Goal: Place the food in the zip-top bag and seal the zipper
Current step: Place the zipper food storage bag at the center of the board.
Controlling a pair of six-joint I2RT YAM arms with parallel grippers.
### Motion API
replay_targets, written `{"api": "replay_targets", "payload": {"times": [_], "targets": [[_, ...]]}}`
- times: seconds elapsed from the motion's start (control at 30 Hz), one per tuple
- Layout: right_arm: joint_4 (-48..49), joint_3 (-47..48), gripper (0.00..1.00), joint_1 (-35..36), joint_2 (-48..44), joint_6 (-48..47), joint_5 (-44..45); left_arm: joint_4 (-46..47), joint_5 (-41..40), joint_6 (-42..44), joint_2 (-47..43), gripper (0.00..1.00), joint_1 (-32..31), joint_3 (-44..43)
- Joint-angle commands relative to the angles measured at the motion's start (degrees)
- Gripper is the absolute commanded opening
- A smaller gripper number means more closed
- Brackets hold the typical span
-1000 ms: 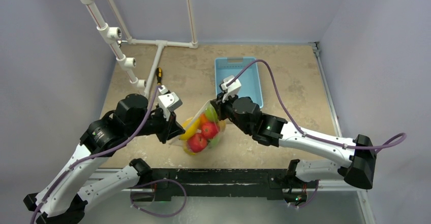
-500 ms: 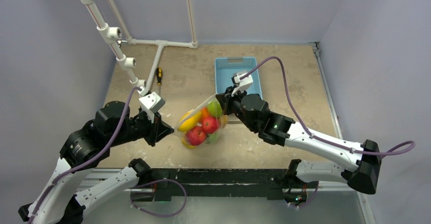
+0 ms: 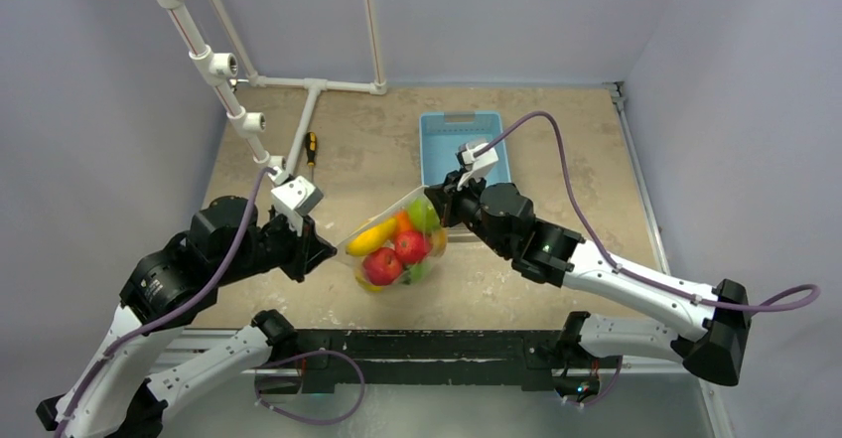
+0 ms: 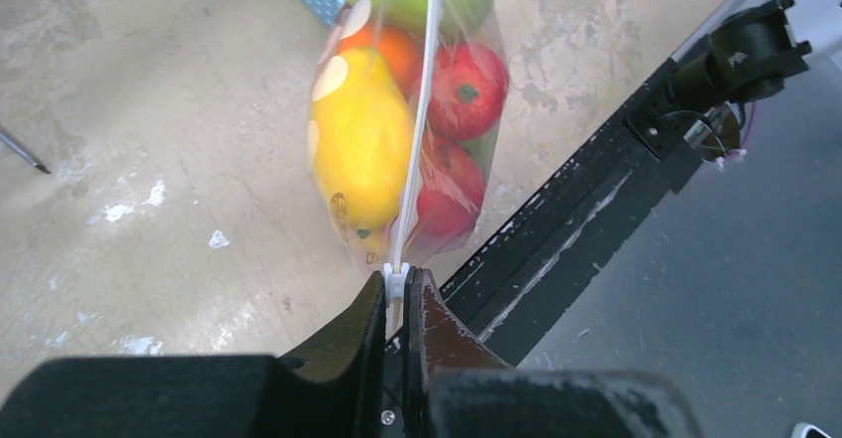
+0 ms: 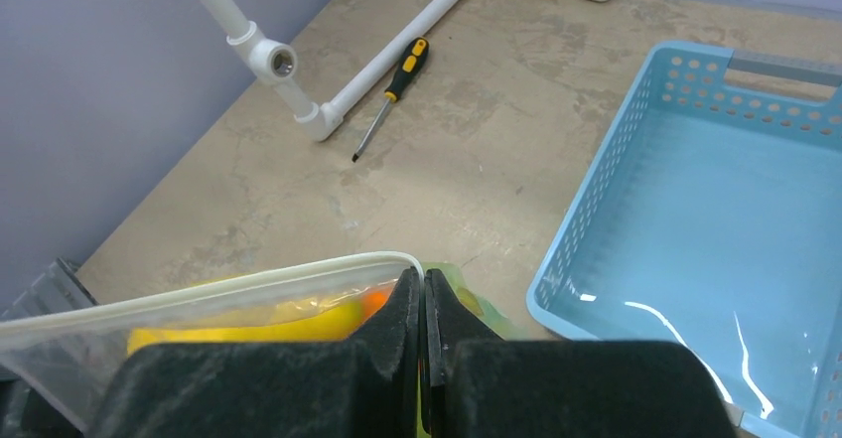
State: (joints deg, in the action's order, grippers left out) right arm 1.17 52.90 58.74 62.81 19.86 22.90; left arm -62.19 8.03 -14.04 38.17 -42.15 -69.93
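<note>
The zip-top bag (image 3: pixel 392 251) hangs stretched between my two grippers, with the food inside. A yellow fruit (image 4: pixel 362 140), red ones (image 4: pixel 467 88), an orange one and a green one show through the plastic. The zipper (image 4: pixel 418 130) runs taut as a thin white line from one gripper to the other. My left gripper (image 4: pixel 399 284) is shut on the zipper's near end, where a small white tab sits between the fingertips. My right gripper (image 5: pixel 424 277) is shut on the bag's other top corner, with the zipper (image 5: pixel 248 284) curving off to its left.
The light-blue basket (image 3: pixel 467 150) stands empty behind the right gripper. A yellow-and-black screwdriver (image 5: pixel 392 95) lies beside the white pipe frame (image 3: pixel 298 85) at the back left. The black table rail (image 4: pixel 586 229) runs in front of the bag.
My left gripper has drawn back to the left and my right gripper has shifted slightly right, pulling the bag's mouth edge straight. Little has moved in the last half second.
</note>
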Motion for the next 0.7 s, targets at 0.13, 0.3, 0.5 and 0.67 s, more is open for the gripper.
{"api": "replay_targets", "payload": {"times": [0.13, 0.3, 0.5, 0.67], "targets": [[1.6, -3.8, 0.00, 1.1, -4.3, -1.5, -5.3, 4.9, -9.3, -0.7, 2.1, 0.00, -0.3, 1.2], [1.1, -3.5, 0.00, 1.3, -2.0, 1.0, -7.2, 8.5, -11.2, -1.4, 2.9, 0.00, -0.2, 4.3], [0.8, -4.3, 0.00, 1.3, 2.2, 4.3, -10.2, 10.7, -14.2, -2.9, 3.9, 0.00, -0.3, 7.4], [1.8, -4.7, 0.00, 1.3, 3.3, 4.9, -11.7, 12.2, -16.4, -3.1, 4.7, 0.00, -0.2, 8.3]]}}
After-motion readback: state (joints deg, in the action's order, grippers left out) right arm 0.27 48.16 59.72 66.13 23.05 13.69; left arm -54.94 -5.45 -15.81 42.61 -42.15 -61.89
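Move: Between the two hands hangs the bag, its food about 5 cm ahead, 11 cm right and 13 cm below the left hand, and some 8 cm back, 8 cm left and 13 cm below the right. The clear board under it lies some 27 cm down, about 7 cm ahead and 10 cm right of the left hand, 6 cm back and 8 cm left of the right. Of the right hand, the blue basket stands roughly 18 cm ahead, 9 cm right and 25 cm below. Lowering the bag by its zipper ends, both hands keep their pinch and draw closer together. The left goes about 5 cm forward, sinking nearly as much while turning some 12 degrees counter-clockwise; the right first draws back about 2 cm while sinking, then goes mainly down and a little left, some 6.5 cm lower in all, tipping down slightly. ##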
